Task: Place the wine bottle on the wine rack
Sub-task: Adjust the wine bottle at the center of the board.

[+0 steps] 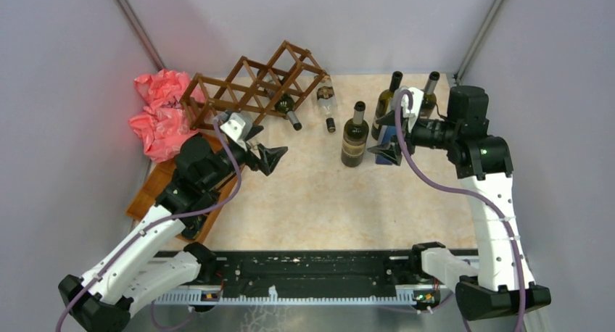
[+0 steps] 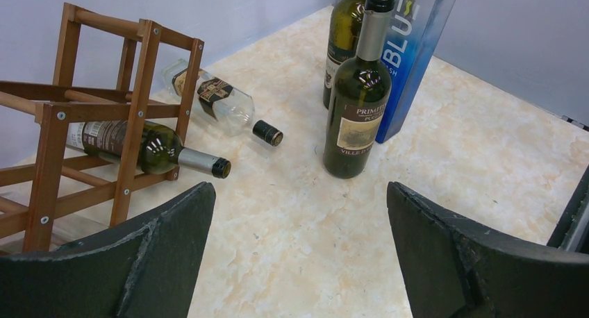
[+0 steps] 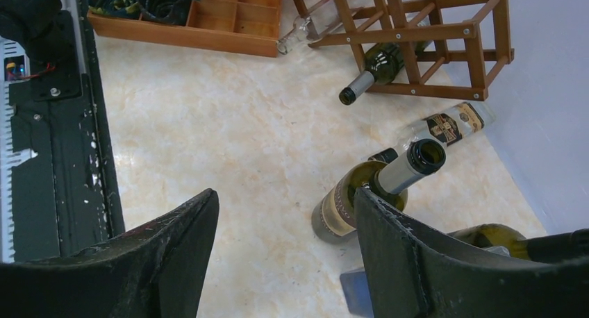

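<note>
The wine rack, a brown slat lattice, stands at the back left. One green bottle lies in a low cell, neck poking out. A dark wine bottle stands upright mid-table. My right gripper hangs open just right of it; the bottle is outside the jaws, beyond one finger. My left gripper is wide open over bare table near the rack, holding nothing.
A clear bottle lies on the table beside the rack. Two more bottles and a tall blue box stand at the back right. A brown compartment tray and pink bags sit left.
</note>
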`<state>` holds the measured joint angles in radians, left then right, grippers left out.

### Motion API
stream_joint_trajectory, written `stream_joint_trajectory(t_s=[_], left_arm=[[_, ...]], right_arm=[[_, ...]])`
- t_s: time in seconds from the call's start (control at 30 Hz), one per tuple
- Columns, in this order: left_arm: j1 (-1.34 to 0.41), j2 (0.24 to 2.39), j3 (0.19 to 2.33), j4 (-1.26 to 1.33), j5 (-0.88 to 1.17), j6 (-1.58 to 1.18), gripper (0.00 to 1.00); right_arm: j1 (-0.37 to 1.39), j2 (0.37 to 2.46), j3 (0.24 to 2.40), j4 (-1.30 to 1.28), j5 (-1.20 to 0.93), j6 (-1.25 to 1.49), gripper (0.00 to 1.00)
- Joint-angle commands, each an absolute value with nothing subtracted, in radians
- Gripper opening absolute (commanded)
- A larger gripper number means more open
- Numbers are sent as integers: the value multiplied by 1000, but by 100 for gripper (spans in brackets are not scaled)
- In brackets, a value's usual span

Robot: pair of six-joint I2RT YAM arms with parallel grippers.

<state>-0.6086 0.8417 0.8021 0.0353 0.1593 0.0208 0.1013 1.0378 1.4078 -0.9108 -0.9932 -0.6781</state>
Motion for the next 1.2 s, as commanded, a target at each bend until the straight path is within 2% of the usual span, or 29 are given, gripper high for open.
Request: stream_joint_trajectory(t_s=[0.0,0.33,1.17], left_arm=[[-603,823,799,52,168,37,99],[-602,818,799,51,170,39,99],[-602,822,798,49,164,47,99]], right_arm=[[92,1039,1417,-851,-994,-643,71],[92,1049,1445,-842,-918,-638,74],[101,1168,1556,-797,-769,-496,73]])
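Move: The upright wine bottle at the front of the group stands about 12 cm ahead of the right hand and 4 cm to its left, its middle some 21 cm below. From that hand, the blue box is roughly 12 cm ahead and 5 cm right, the rear wine bottle 20 cm ahead and 4 cm right, and the lying clear bottle 28 cm ahead and 12 cm left. The front bottle is about 11 cm ahead of the left hand, 21 cm to its right and 17 cm below. Towards the front wine bottle, the empty right hand eases forward about 5 cm in two short spells with a brief pause between, drifting a little to the right and staying high. Its left-pointing wrist swings some 10 degrees clockwise, the fingers stay wide open, and no contact is made. ##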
